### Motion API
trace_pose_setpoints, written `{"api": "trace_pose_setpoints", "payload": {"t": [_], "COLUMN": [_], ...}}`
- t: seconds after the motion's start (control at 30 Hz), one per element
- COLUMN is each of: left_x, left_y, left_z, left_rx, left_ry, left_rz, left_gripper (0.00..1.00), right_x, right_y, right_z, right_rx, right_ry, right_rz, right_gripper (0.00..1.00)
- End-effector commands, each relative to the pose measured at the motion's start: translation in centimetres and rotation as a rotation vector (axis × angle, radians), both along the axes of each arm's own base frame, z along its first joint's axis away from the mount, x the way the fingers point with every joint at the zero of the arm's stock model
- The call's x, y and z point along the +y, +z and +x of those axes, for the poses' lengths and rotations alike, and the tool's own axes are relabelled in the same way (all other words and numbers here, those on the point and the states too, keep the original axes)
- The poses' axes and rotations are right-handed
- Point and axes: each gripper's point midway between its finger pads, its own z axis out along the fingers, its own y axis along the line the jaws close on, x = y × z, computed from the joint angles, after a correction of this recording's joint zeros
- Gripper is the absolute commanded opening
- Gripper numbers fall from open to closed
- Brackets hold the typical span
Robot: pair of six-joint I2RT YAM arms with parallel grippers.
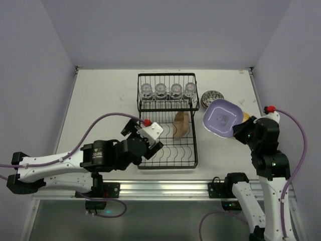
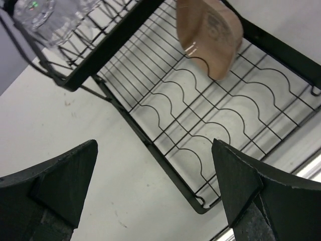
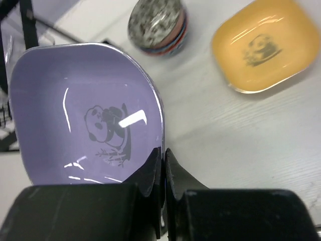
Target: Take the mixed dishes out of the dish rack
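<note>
The black wire dish rack (image 1: pixel 168 163) sits mid-table. Several clear glass cups (image 1: pixel 160 90) stand upside down on its raised shelf. A tan plate (image 1: pixel 181 125) leans on edge in the lower tray, and the left wrist view shows the tan plate (image 2: pixel 210 35) too. My left gripper (image 1: pixel 149 138) hovers over the rack's near left corner (image 2: pixel 200 206), open and empty (image 2: pixel 154 146). My right gripper (image 1: pixel 237 131) is shut on the rim of a purple panda plate (image 3: pixel 85 115), held tilted above the table right of the rack (image 1: pixel 219 118).
A yellow plate (image 3: pixel 263 45) lies flat on the table beyond the purple one. Beside it is a stack of patterned bowls (image 3: pixel 158 25), just right of the rack's shelf (image 1: pixel 212 98). Bare tabletop (image 1: pixel 100 100) lies to the rack's left.
</note>
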Motion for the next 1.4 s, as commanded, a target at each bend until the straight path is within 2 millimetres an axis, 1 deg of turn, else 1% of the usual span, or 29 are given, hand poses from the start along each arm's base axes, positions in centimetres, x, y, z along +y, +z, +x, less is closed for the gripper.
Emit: {"api": "trace_pose_setpoints", "payload": {"t": [0.0,0.03,0.07,0.13,0.17,0.2,0.23,0.27,0.3,0.33,0.37,0.4,0.43,0.47,0.5,0.53,0.57,0.6,0.63,0.67,0.7,0.73,0.77,0.87,0.93,1.03,1.2,1.37], "left_x": [2.3,2.9,4.2,5.7,7.3,8.1,9.1,11.0,11.6,12.3,13.1,13.2,13.6,13.4,13.5,13.7,13.4,13.5,13.0,12.5,12.3,12.3,12.3,12.1,12.0,11.5,11.4,11.2], "left_y": [3.6,3.9,4.2,4.6,4.8,4.5,4.4,4.0,3.7,3.3,3.0,2.8,2.5,2.1,1.9,1.1,0.5,0.5,0.6,-1.0,-0.7,-2.2,-2.6,-3.1,-3.4,-4.1,-4.2,-4.5], "left_z": [3.4,4.0,5.5,6.8,8.2,8.8,9.5,10.5,10.8,10.9,11.1,10.9,10.5,10.3,9.9,9.6,9.3,9.0,9.0,8.8,8.9,8.8,8.9,8.9,9.1,9.2,9.1,9.1], "left_rx": [-0.051,-0.050,-0.056,-0.057,-0.065,-0.062,-0.061,-0.060,-0.049,-0.036,-0.031,-0.016,0.000,0.018,0.028,0.046,0.065,0.068,0.062,0.086,0.063,0.073,0.077,0.093,0.101,0.123,0.127,0.138], "left_ry": [0.229,0.264,0.334,0.413,0.492,0.532,0.581,0.655,0.684,0.707,0.739,0.754,0.753,0.738,0.728,0.725,0.703,0.689,0.668,0.634,0.610,0.606,0.608,0.607,0.610,0.596,0.584,0.574], "left_rz": [-0.163,-0.182,-0.202,-0.239,-0.258,-0.273,-0.284,-0.280,-0.288,-0.273,-0.263,-0.263,-0.241,-0.231,-0.232,-0.214,-0.214,-0.235,-0.265,-0.251,-0.282,-0.257,-0.248,-0.236,-0.229,-0.217,-0.223,-0.216], "left_gripper": [1.00,1.00,1.00,1.00,1.00,1.00,1.00,1.00,1.00,1.00,1.00,1.00,1.00,1.00,1.00,1.00,1.00,1.00,1.00,1.00,1.00,1.00,1.00,1.00,1.00,1.00,1.00,1.00], "right_x": [-4.8,-5.8,-6.1,-7.5,-8.7,-9.3,-9.9,-10.8,-12.2,-12.8,-13.2,-14.2,-14.6,-15.4,-15.9,-16.2,-16.6,-16.4,-16.4,-16.4,-16.4,-16.4,-16.6,-16.4,-16.2,-16.4,-16.5,-16.5], "right_y": [4.0,3.8,3.8,2.4,2.4,1.2,0.9,0.5,-1.1,-1.9,-2.4,-4.3,-5.1,-5.6,-7.2,-8.0,-8.3,-9.1,-10.6,-11.2,-12.6,-13.2,-13.7,-15.8,-16.5,-16.9,-18.2,-18.0], "right_z": [0.8,1.0,1.8,2.6,3.5,3.9,4.2,4.6,4.8,4.9,5.6,5.7,6.0,6.2,6.4,6.5,7.2,7.8,8.3,8.8,9.1,9.3,9.5,8.9,9.0,9.2,9.3,10.2], "right_rx": [-0.126,-0.124,-0.130,-0.106,-0.133,-0.121,-0.122,-0.127,-0.090,-0.076,-0.084,-0.035,-0.017,-0.010,0.045,0.067,0.058,0.078,0.126,0.139,0.185,0.202,0.207,0.237,0.234,0.243,0.276,0.266], "right_ry": [-0.264,-0.325,-0.356,-0.455,-0.540,-0.580,-0.618,-0.689,-0.762,-0.803,-0.825,-0.870,-0.887,-0.927,-0.959,-0.975,-0.973,-0.957,-0.946,-0.940,-0.936,-0.932,-0.934,-0.955,-0.957,-0.966,-0.988,-0.966], "right_rz": [-0.022,-0.016,0.015,0.061,0.090,0.103,0.118,0.155,0.167,0.191,0.235,0.242,0.247,0.239,0.233,0.238,0.246,0.261,0.260,0.265,0.264,0.258,0.258,0.269,0.284,0.280,0.292,0.299], "right_gripper": [0.00,0.00,0.00,0.00,0.00,0.00,0.00,0.00,0.00,0.00,0.00,0.00,0.00,0.00,0.00,0.00,0.00,0.00,0.00,0.00,0.00,0.00,0.00,0.00,0.00,0.00,0.01,0.03]}}
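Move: Out over the table, the yellow plate lies about 14 cm ahead of the right hand, some 15 cm to its right and 22 cm below; the purple plate is already pinched by its rim in that hand. The stack of bowls is roughly 27 cm straight ahead, 20 cm down. Standing in the rack, the brown plate is about 12 cm ahead, 15 cm left and 18 cm down. From the left hand, the yellow plate lies about 19 cm ahead, 46 cm right and 24 cm lower. Swinging the purple plate to the right, the right hand rises slightly, then sinks about 20 cm while easing forward, turning clockwise some 50 degrees and lowering the plate onto the yellow one, its fingers still closed on the rim. The left hand, wide open, withdraws left and forward from above the rack to the bare table beside it, turning counter-clockwise, then dips. ##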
